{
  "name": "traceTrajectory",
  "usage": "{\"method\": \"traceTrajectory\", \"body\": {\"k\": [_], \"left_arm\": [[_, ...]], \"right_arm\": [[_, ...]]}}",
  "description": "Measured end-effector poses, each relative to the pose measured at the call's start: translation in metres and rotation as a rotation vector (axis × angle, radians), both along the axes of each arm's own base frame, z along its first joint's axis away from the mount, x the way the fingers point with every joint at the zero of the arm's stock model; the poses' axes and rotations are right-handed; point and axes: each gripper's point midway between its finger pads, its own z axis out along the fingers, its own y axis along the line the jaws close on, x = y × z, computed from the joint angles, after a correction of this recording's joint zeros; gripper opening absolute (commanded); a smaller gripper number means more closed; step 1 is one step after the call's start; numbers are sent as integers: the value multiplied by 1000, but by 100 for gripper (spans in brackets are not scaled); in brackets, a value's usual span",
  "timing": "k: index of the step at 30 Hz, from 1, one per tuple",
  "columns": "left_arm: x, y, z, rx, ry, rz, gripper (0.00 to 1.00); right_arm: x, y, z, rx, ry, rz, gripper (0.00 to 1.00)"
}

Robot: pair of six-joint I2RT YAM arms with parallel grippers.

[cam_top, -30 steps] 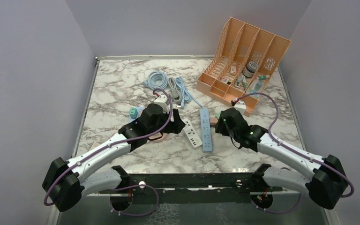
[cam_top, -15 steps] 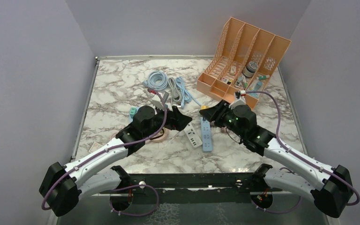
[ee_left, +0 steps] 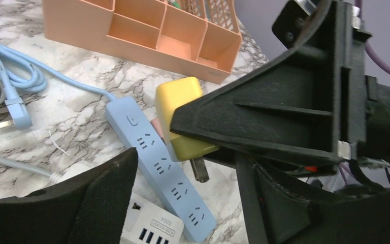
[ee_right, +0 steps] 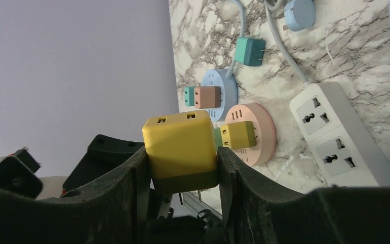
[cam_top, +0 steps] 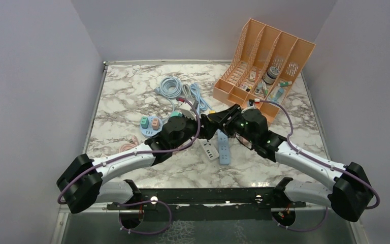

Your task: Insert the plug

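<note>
My right gripper (ee_right: 182, 168) is shut on a yellow plug (ee_right: 181, 147), gripping its two sides, prongs pointing down. In the left wrist view the plug (ee_left: 179, 104) hangs high above the switch end of the light blue power strip (ee_left: 157, 165), with the right gripper's finger (ee_left: 264, 117) across it. The strip (cam_top: 224, 145) lies flat on the marble table between the arms. My left gripper (ee_left: 183, 203) is open and empty, high over the strip and the white strip (ee_left: 150, 229). In the top view both grippers meet near the plug (cam_top: 212, 112).
An orange desk organizer (cam_top: 264, 61) stands at the back right. Coiled cables (cam_top: 175, 89) lie behind the grippers. A white multi-socket strip (ee_right: 335, 137) lies beside the blue one. A blue round socket (ee_right: 218, 94) and a pink round socket (ee_right: 251, 132) hold small adapters at the left.
My right gripper has swung left and lifted the yellow plug over the blue strip. My left arm has moved right to meet it, uncovering the blue round socket.
</note>
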Motion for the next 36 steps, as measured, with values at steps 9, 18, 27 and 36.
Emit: {"method": "traceTrajectory", "body": {"k": [9,18,27,36], "left_arm": [[17,1,10,-83,-40,142,46],[24,0,16,-88,-137,175,14],[26,11,18,-111,-135,120,12],[2,17,34,-180,-26,-124,12]], "right_arm": [[3,1,9,77,40,-32,37],[8,5,11,67,50,-25,72],[-9,-8,45,-118,-216,106,86],[-47,-46,102,-268,-545,172,84]]}}
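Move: The yellow plug, prongs down, is in the right hand's fingertips, its middle barely 1 cm ahead and 1 cm left of that hand's point. From the open left hand it lies about 3 cm ahead, 2 cm to the right and 1 cm higher. From the left hand, the white power strip lies about level and 1 cm right, the blue power strip 2 cm ahead and 8 cm right, and the pink round outlet 1 cm back and 11 cm left, all roughly 18 cm below. The yellow plug is handed over in the air: the left hand eases about 2 cm forward and slightly up while its fingers close and pinch the plug, which the right hand holds nearly still. The right fingers then open and that hand leaves upward, back and to its right, some 10 cm, tipping up about 30 degrees. The left hand, keeping its grip, draws back with the plug, slightly up and left, turning clockwise. ##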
